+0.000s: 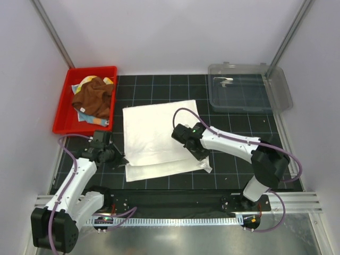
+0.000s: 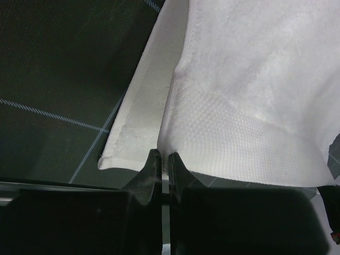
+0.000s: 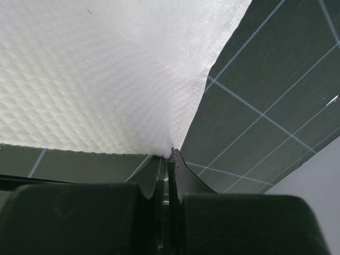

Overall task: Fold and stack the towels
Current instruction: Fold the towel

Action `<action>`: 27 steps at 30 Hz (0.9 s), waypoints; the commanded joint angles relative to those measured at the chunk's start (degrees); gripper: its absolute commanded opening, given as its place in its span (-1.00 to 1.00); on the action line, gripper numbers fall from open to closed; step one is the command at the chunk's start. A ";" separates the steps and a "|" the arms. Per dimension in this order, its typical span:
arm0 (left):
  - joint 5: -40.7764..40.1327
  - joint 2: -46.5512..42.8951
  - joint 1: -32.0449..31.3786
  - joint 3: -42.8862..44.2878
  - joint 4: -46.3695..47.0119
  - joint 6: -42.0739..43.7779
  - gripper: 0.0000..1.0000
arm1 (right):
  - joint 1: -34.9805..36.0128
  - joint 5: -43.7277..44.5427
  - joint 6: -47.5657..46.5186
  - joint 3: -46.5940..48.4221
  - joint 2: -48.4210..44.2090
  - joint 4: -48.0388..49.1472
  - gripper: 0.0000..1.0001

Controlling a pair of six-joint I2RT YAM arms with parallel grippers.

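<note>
The large white towel [image 1: 156,133] lies on the black grid mat, its near part doubled over. My left gripper [image 1: 123,159] is shut on the towel's near left corner, seen in the left wrist view [image 2: 164,155] with white cloth [image 2: 249,90] pinched between the fingers. My right gripper [image 1: 201,155] is shut on the towel's near right edge; the right wrist view [image 3: 171,154] shows the cloth [image 3: 106,79] rising from the closed tips. The rust-brown towel [image 1: 94,98] lies crumpled in the red bin over the yellow towel [image 1: 91,81] and the light blue towel [image 1: 87,118].
A red bin [image 1: 62,114] sits at the back left. A clear plastic box [image 1: 241,87] sits at the back right. The black mat [image 1: 239,127] ends at a metal rail near the arm bases.
</note>
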 commanded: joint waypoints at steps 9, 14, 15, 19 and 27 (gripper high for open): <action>1.15 1.89 0.01 4.04 -0.49 0.89 -1.00 | 0.14 2.79 4.73 6.81 1.36 -10.04 -0.98; -2.01 3.82 -0.17 15.91 -8.12 1.68 -1.00 | 0.22 4.91 5.07 15.15 0.83 -18.03 -0.98; -1.66 3.91 -0.26 16.97 -8.93 1.33 -0.99 | 0.22 4.57 5.34 16.04 -0.13 -18.84 -0.98; -0.87 1.98 -0.78 21.18 -13.14 -0.16 -1.00 | 0.31 5.09 7.28 17.63 -3.03 -20.78 -0.98; -2.98 -5.66 -2.63 14.71 -15.98 -2.18 -0.99 | 1.01 3.07 12.37 9.56 -6.55 -20.87 -0.98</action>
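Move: Both hands pinch the ends of the towel's upper layer. The bottom layer's near-left corner lies about 9 cm back from the left hand and 6 below, level sideways; the far fold's middle is some 23 cm ahead and 15 right. From the right hand, the near-right corner is about 5 cm back, 2 right and 7 below. The clear tray is roughly 29 cm ahead and 19 right of that hand. Both hands keep their pinch, dip slightly, then lift the towel's upper edge, left about 10 cm, right 8. ##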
